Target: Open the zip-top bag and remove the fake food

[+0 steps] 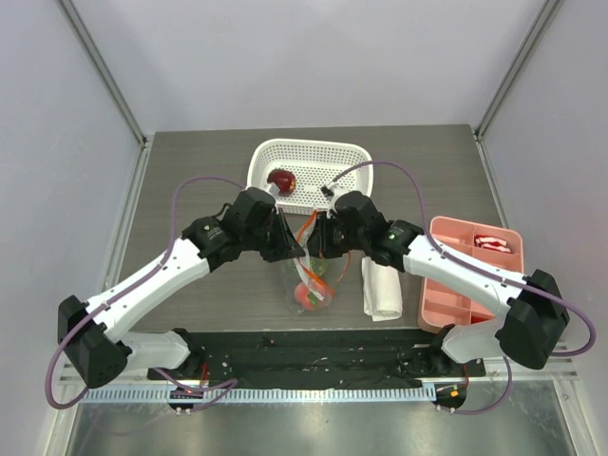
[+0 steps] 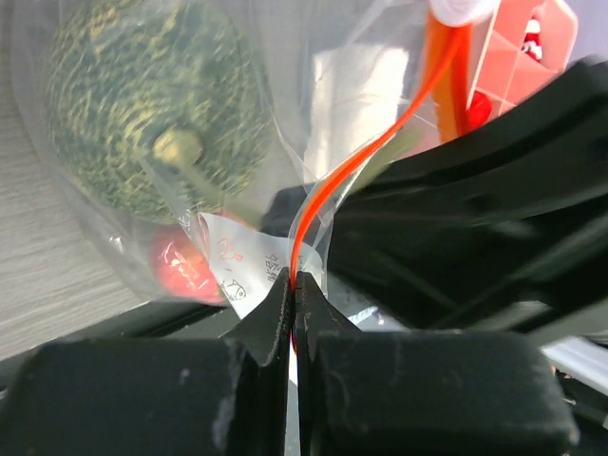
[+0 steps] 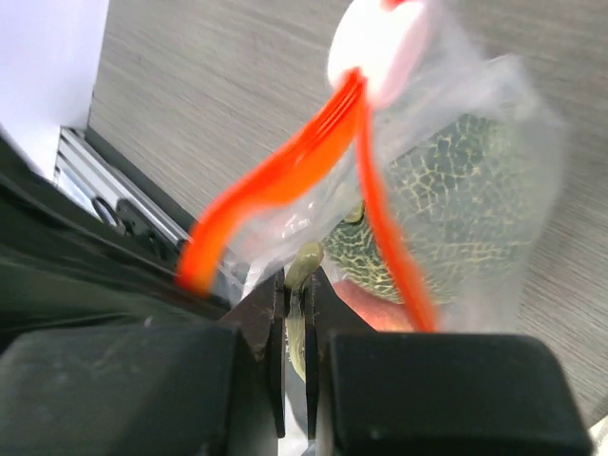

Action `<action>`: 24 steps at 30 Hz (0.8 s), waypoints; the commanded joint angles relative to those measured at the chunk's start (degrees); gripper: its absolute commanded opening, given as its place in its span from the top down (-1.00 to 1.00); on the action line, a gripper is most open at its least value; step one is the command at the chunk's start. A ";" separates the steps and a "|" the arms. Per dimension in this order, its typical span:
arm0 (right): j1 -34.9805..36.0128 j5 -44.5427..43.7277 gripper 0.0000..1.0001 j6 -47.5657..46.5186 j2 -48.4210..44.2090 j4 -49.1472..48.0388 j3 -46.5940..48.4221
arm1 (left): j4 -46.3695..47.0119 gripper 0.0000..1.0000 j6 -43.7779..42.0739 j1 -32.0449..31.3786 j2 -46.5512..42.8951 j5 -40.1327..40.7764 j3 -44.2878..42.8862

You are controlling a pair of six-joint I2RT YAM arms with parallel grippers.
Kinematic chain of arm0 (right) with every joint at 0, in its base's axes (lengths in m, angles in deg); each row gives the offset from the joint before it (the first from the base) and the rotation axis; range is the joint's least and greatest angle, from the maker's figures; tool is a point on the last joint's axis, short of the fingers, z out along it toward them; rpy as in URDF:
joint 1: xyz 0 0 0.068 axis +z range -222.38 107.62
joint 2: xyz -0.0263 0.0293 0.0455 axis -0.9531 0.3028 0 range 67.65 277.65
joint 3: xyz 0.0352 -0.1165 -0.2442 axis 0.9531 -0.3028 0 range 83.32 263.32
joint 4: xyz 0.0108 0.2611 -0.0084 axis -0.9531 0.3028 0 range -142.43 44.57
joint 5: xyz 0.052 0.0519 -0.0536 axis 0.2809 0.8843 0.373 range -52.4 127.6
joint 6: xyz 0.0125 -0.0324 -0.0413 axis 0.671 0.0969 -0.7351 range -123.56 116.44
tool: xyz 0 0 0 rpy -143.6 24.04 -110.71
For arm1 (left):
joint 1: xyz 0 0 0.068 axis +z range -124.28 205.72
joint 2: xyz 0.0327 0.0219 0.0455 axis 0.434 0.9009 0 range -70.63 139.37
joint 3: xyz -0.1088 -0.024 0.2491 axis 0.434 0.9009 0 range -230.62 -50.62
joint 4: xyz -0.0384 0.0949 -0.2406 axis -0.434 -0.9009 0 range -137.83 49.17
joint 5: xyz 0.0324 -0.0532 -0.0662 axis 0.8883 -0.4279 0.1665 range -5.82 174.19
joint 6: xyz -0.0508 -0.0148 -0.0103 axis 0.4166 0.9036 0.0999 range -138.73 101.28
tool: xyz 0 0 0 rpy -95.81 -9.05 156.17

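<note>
The zip-top bag [image 1: 306, 280] hangs between both grippers over the table, its orange-red zip strip [image 2: 361, 161] parted into two strands. My left gripper [image 2: 293, 277] [image 1: 293, 249] is shut on the strip's edge beside the white label [image 2: 237, 266]. Inside the bag are the bumpy green ball [image 2: 152, 104] [image 3: 446, 209] and a pinkish-red fruit [image 2: 180, 266] [image 1: 309, 296]. My right gripper [image 3: 296, 275] [image 1: 321, 249] reaches into the bag's mouth, its jaws closed narrowly on the green ball's pale stem. A dark red fruit [image 1: 281, 180] lies in the white basket [image 1: 309, 145].
A folded white cloth [image 1: 383, 290] lies just right of the bag. A pink tray [image 1: 456, 285] with red and white blocks [image 1: 494, 241] stands at the right. The white basket sits directly behind the grippers. The black arm base runs along the near edge.
</note>
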State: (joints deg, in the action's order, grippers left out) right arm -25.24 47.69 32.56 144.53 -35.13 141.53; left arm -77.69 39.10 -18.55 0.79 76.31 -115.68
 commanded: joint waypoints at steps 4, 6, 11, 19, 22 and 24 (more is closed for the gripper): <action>-0.55 -4.73 0.98 4.30 0.46 5.55 7.61 | 0.83 1.00 -0.78 -0.20 -4.18 -2.14 3.09; -0.82 -4.29 0.98 5.45 1.25 7.83 9.97 | 0.91 1.00 -0.69 -0.20 -4.27 -2.67 3.36; -2.91 -4.20 0.98 8.35 1.43 14.24 15.51 | 0.83 1.00 -0.78 -0.20 -4.88 -2.49 4.15; -7.14 6.61 0.98 13.80 3.01 24.52 22.55 | 0.21 1.00 -1.83 -0.20 -4.53 0.93 4.24; -7.23 10.38 0.98 13.28 2.05 25.68 23.52 | 0.30 1.00 -2.10 -0.20 -4.45 2.60 3.10; -7.14 14.15 0.98 11.88 1.52 26.73 24.66 | 0.21 1.00 -2.36 -0.20 -4.36 3.83 2.22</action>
State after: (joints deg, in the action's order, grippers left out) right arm -32.63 53.15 44.67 147.81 -11.05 162.14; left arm -77.84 38.33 -18.57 -2.92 76.92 -110.82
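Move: The green food hangs in the bag about 9 cm below the right hand, some 3 cm back and 2 cm left, with its stalk already in the fingers. The white basket's middle is roughly 19 cm ahead, 3 cm left and 15 cm below; the rolled towel is some 17 cm right, 10 cm back, equally low. From the left hand, pinching the zip edge, the green food is about 3 cm right, 1 cm back, 12 cm below. Right hand lifts the pinched green stalk about 7 cm, turning some 20 degrees; left keeps the zip edge. ##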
